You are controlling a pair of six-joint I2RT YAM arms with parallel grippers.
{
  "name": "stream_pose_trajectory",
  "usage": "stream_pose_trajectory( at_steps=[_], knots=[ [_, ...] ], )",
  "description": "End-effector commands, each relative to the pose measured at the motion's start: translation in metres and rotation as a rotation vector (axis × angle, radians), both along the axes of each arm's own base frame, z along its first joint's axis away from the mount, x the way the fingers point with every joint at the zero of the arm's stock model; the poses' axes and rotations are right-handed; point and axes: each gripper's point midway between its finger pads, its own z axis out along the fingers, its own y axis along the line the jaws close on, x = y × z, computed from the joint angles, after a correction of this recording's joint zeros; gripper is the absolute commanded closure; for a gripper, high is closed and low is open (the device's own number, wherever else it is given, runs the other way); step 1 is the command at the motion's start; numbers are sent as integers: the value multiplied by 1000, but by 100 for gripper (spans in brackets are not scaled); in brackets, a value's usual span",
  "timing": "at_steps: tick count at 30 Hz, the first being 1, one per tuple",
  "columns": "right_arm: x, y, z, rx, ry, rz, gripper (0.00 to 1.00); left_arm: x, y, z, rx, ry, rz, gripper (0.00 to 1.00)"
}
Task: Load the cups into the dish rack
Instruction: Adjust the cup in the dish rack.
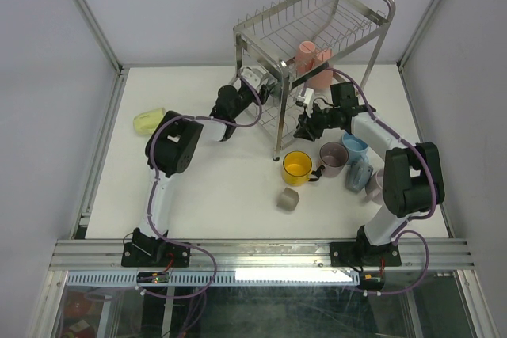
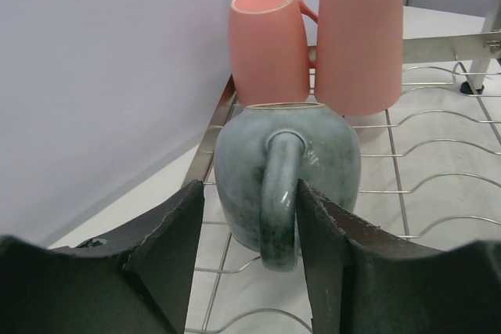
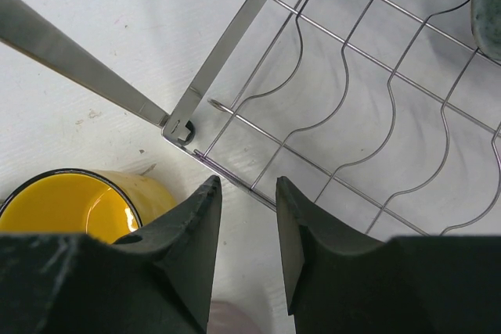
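Observation:
A mottled grey-green mug (image 2: 313, 170) stands upside down on the lower wires of the dish rack (image 2: 438, 154), with two pink mugs (image 2: 266, 44) upside down behind it. My left gripper (image 2: 250, 187) is open and straddles its handle (image 2: 279, 201). The right finger touches the handle; the left finger stands apart from it. My right gripper (image 3: 247, 185) is open and holds nothing. It hovers over the table at the corner of the dish rack (image 3: 227, 52), beside the yellow mug (image 3: 63, 205).
On the table right of the rack (image 1: 317, 13) stand a yellow mug (image 1: 297, 167), a mauve one (image 1: 332, 156), a light blue one (image 1: 354, 148) and a grey-blue one (image 1: 358, 173). A small grey-beige cup (image 1: 287, 199) sits nearer. A pale green mug (image 1: 147, 122) lies far left.

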Motion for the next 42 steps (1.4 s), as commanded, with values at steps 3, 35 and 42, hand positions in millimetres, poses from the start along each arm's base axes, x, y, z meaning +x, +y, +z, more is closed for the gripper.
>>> stream_pose_trajectory(
  at_steps=[3, 35, 42],
  knots=[
    [13, 3, 23, 65, -85, 7, 63, 8, -12, 15, 13, -66, -21, 56],
    [75, -18, 64, 421, -214, -363, 49, -39, -7, 82, -283, -275, -65, 100],
    [91, -27, 65, 505, -272, -481, 42, -32, -17, 91, -376, -280, -40, 100]
  ],
)
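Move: Inside the rack's lower tier, the upside-down grey-green cup has its middle about 5 cm ahead of the left hand and 4 cm to its right, level with it, its handle at the fingertips. The nearer pink cup stands about 8 cm ahead and 14 cm right of that hand, the other some 13 cm ahead and 10 cm right. From the right hand, the grey-green cup is about 20 cm ahead, 5 cm left and 2 cm up; the yellow mug sits some 11 cm back, 1 cm left and 8 cm down. Closing on the grey-green cup's handle, the left fingers pinch it while sinking about 1 cm, then draw back roughly 3 cm, rise a little and ease right with a slight roll, keeping their grip. The right hand goes forward about 7 cm towards the cup, first drifting right and dipping, then rising, its fingers levelling out, swinging clockwise and opening wider. ##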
